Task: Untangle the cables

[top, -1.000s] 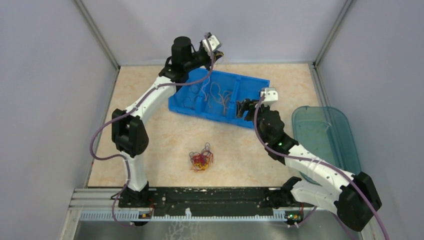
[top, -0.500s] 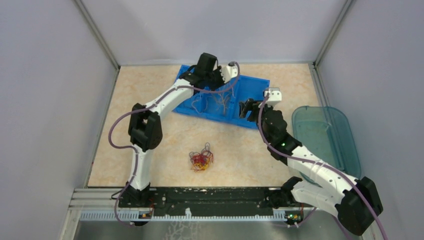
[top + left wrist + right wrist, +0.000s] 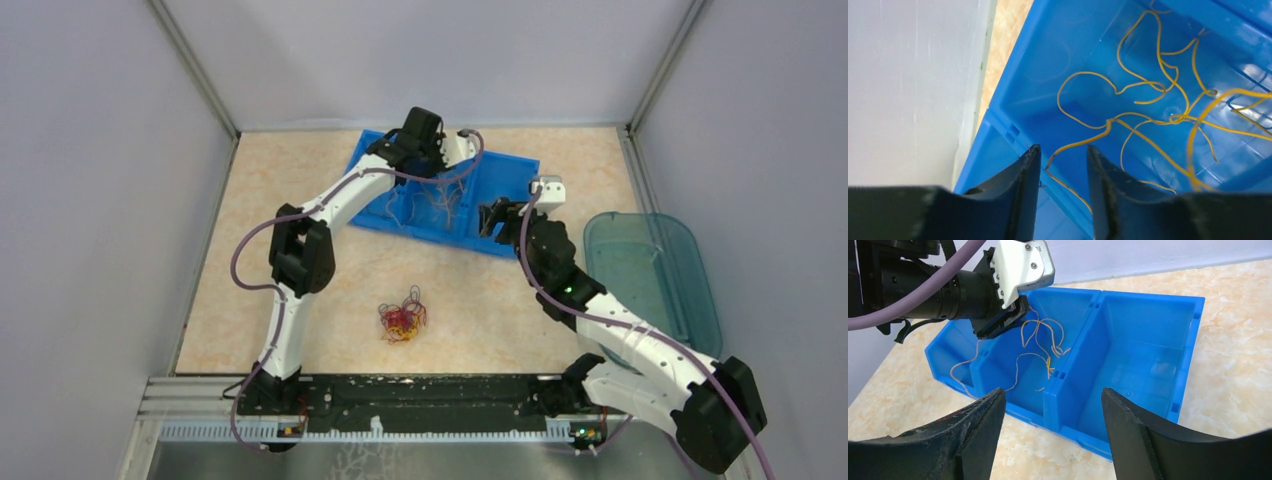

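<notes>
A tangled clump of red, orange-yellow and dark cables [image 3: 402,318] lies on the table in front of the blue bin [image 3: 510,166]. Loose yellow cables [image 3: 1148,85] [image 3: 1040,340] lie spread in the bin's middle compartment. My left gripper [image 3: 1060,150] [image 3: 440,170] hangs over that compartment's far side with its jaws apart. One yellow strand runs slack through the gap, and neither finger touches it. My right gripper [image 3: 1053,395] [image 3: 490,215] stands open and empty just off the bin's near right edge.
The bin's right compartment [image 3: 1148,355] holds nothing, and a pale strand [image 3: 960,370] lies in its left one. A clear teal tub [image 3: 650,270] stands at the right wall. Grey walls close in on three sides of the table [image 3: 300,250].
The left arm came down over the bin's middle compartment, and its jaws went from shut to apart. The right arm barely moved.
</notes>
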Available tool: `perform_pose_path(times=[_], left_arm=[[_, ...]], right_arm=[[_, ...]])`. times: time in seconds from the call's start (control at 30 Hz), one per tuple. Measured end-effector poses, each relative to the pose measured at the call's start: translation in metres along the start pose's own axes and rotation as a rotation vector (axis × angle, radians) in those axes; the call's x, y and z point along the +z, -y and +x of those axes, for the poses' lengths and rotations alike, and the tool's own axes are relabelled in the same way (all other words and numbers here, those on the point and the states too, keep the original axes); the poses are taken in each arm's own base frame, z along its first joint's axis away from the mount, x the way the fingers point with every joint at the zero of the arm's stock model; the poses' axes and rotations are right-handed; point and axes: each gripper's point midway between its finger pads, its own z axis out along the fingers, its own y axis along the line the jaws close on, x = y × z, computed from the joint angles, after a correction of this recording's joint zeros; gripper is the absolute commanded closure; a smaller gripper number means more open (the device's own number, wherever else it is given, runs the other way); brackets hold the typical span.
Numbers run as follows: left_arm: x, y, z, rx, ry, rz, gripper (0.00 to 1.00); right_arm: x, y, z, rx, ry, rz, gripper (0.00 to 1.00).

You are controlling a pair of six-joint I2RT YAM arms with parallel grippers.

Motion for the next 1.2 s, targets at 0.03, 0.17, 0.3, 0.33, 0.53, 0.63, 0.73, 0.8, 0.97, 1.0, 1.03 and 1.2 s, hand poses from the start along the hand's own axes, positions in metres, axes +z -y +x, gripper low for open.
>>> perform_pose_path(times=[0.03, 0.17, 0.3, 0.33, 0.53, 0.63, 0.73, 0.8, 0.97, 1.0, 1.03, 1.2], left_arm=[[0.000, -0.001, 0.001, -0.001, -0.007, -0.007, 0.43], [-0.001, -0.004, 0.002, -0.002, -0.017, -0.016, 0.32], [-0.006, -0.009, -0.004, -0.010, -0.006, -0.024, 0.11], [-0.007, -0.010, -0.006, -0.015, -0.001, -0.023, 0.07], [-0.033, -0.006, -0.020, -0.033, 0.054, 0.036, 0.00], [-0.058, -0.008, -0.031, -0.046, 0.101, 0.070, 0.00], [-0.093, -0.015, -0.046, -0.065, 0.164, 0.095, 0.00], [-0.121, -0.026, -0.054, -0.094, 0.215, 0.096, 0.00], [-0.187, -0.064, -0.047, -0.240, 0.297, 0.044, 0.00], [-0.195, -0.069, -0.044, -0.263, 0.304, 0.037, 0.00], [-0.203, -0.074, -0.039, -0.287, 0.308, 0.025, 0.00], [-0.234, -0.072, 0.003, -0.420, 0.270, 0.011, 0.00]], right_arm=[[0.000, 0.000, 0.000, 0.001, -0.001, 0.001, 0.29], [-0.002, 0.001, -0.002, 0.012, 0.003, 0.003, 0.29], [-0.004, 0.001, -0.006, 0.022, 0.013, 0.001, 0.29], [-0.004, 0.000, -0.006, 0.024, 0.014, 0.001, 0.29], [-0.003, 0.001, -0.006, 0.041, 0.011, 0.004, 0.29], [0.001, 0.002, -0.001, 0.049, -0.006, 0.004, 0.29], [0.010, 0.002, 0.010, 0.053, -0.046, -0.007, 0.30], [0.025, 0.000, 0.017, 0.056, -0.081, -0.016, 0.30], [0.079, -0.015, 0.025, 0.059, -0.122, -0.046, 0.37], [0.093, -0.019, 0.026, 0.058, -0.126, -0.052, 0.40], [0.107, -0.024, 0.027, 0.056, -0.128, -0.058, 0.44], [0.168, -0.035, 0.047, 0.031, -0.158, -0.069, 0.69]])
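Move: The orange cable I am letting go of lies in the tray's middle compartment, its middle some 6 cm back from my left hand, 4 cm to its right and 6 cm below. The left compartment's middle is about 10 cm to that hand's left, 3 cm back and 8 cm down. From my right hand the cable is roughly 14 cm ahead, 10 cm left and 14 cm down; the right compartment is 11 cm ahead, 5 cm right and 15 cm down. I finish spreading my left fingers so the cable comes free, then lift that hand about 20 cm clear of the tray while drawing it back and left, rolling its left side down by some 25 degrees. Once it starts to clear, my right hand darts forward about 15 cm, also left and slightly down, over the middle compartment, partly closing its fingers around the raised strand without yet a clear pinch. ##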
